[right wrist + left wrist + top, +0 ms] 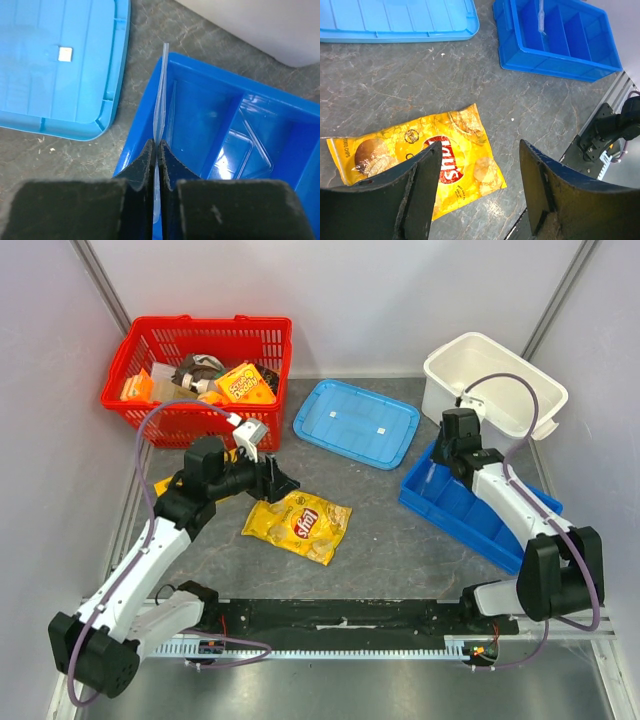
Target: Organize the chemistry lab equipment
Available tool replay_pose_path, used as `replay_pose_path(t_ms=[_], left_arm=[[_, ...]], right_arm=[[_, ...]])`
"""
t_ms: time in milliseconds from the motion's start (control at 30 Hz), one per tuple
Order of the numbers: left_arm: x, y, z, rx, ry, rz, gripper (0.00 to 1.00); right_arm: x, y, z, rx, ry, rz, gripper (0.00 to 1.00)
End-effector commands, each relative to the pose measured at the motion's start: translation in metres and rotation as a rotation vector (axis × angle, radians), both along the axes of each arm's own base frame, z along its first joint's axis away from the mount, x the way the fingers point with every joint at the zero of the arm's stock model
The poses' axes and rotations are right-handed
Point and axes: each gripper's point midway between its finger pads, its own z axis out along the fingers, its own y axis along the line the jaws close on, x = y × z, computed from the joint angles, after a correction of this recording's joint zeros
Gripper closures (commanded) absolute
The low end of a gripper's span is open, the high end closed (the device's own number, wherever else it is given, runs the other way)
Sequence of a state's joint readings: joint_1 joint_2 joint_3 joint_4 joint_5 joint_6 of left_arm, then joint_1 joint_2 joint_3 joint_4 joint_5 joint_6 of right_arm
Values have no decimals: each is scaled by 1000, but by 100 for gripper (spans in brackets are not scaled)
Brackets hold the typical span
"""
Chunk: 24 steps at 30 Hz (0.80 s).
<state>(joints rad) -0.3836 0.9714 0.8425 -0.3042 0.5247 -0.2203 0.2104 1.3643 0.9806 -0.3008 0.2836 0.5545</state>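
My right gripper point(158, 150) is shut on a clear plastic pipette point(161, 95), which points down into the end compartment of the blue divided bin point(200, 115). In the top view this gripper point(447, 455) hangs over the bin's far end point(470, 510). The pipette also shows in the left wrist view point(540, 17), inside the bin point(555, 55). My left gripper point(480, 170) is open and empty, well above the table by a yellow Lay's chips bag point(455, 130). In the top view it point(283, 480) sits just behind the bag point(298, 525).
A light blue lid point(355, 423) lies flat at the middle back. A red basket point(210, 328) of mixed items stands back left, and a white tub point(450, 390) back right. A clear flat plastic piece point(245, 145) lies in the bin's second compartment.
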Motion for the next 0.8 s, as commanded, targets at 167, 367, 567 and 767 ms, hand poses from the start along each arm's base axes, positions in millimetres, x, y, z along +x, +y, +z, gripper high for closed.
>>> replay_pose_path(t_ms=[167, 367, 567, 767], left_arm=[[0, 4, 19, 4, -123, 5, 31], [0, 5, 20, 7, -131, 8, 31], [0, 7, 21, 11, -139, 22, 32], [2, 12, 27, 14, -171, 60, 32]], right_arm=[[-9, -7, -42, -23, 102, -28, 90], [-10, -5, -55, -23, 134, -23, 84], [-10, -1, -41, -17, 117, 8, 72], [-4, 25, 5, 15, 16, 161, 68]])
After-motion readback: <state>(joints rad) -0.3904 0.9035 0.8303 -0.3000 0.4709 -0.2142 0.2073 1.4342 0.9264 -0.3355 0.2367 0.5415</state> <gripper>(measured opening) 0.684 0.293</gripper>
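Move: The clear pipette already in the right fingers is bound for the blue tray's left-end compartment, whose middle lies almost straight below that hand, about 9 cm down; another thin clear rod already lies there. The next compartment, with a bent rod in it, is some 5 cm right and 2 cm back of that spot. The blue lid lies about 18 cm left and 12 cm ahead, the white tub 13 cm right and 15 cm ahead. From the left hand the left-end compartment is roughly 30 cm right, 7 cm ahead, 17 cm below. The pinched pipette is carried down some 6 cm into the left-end compartment by the right hand, which eases back about 2 cm and tips its fingers roughly 10 degrees further down. Low in the tray the fingers open partway, let go of the pipette and begin to rise, by under a centimetre. ##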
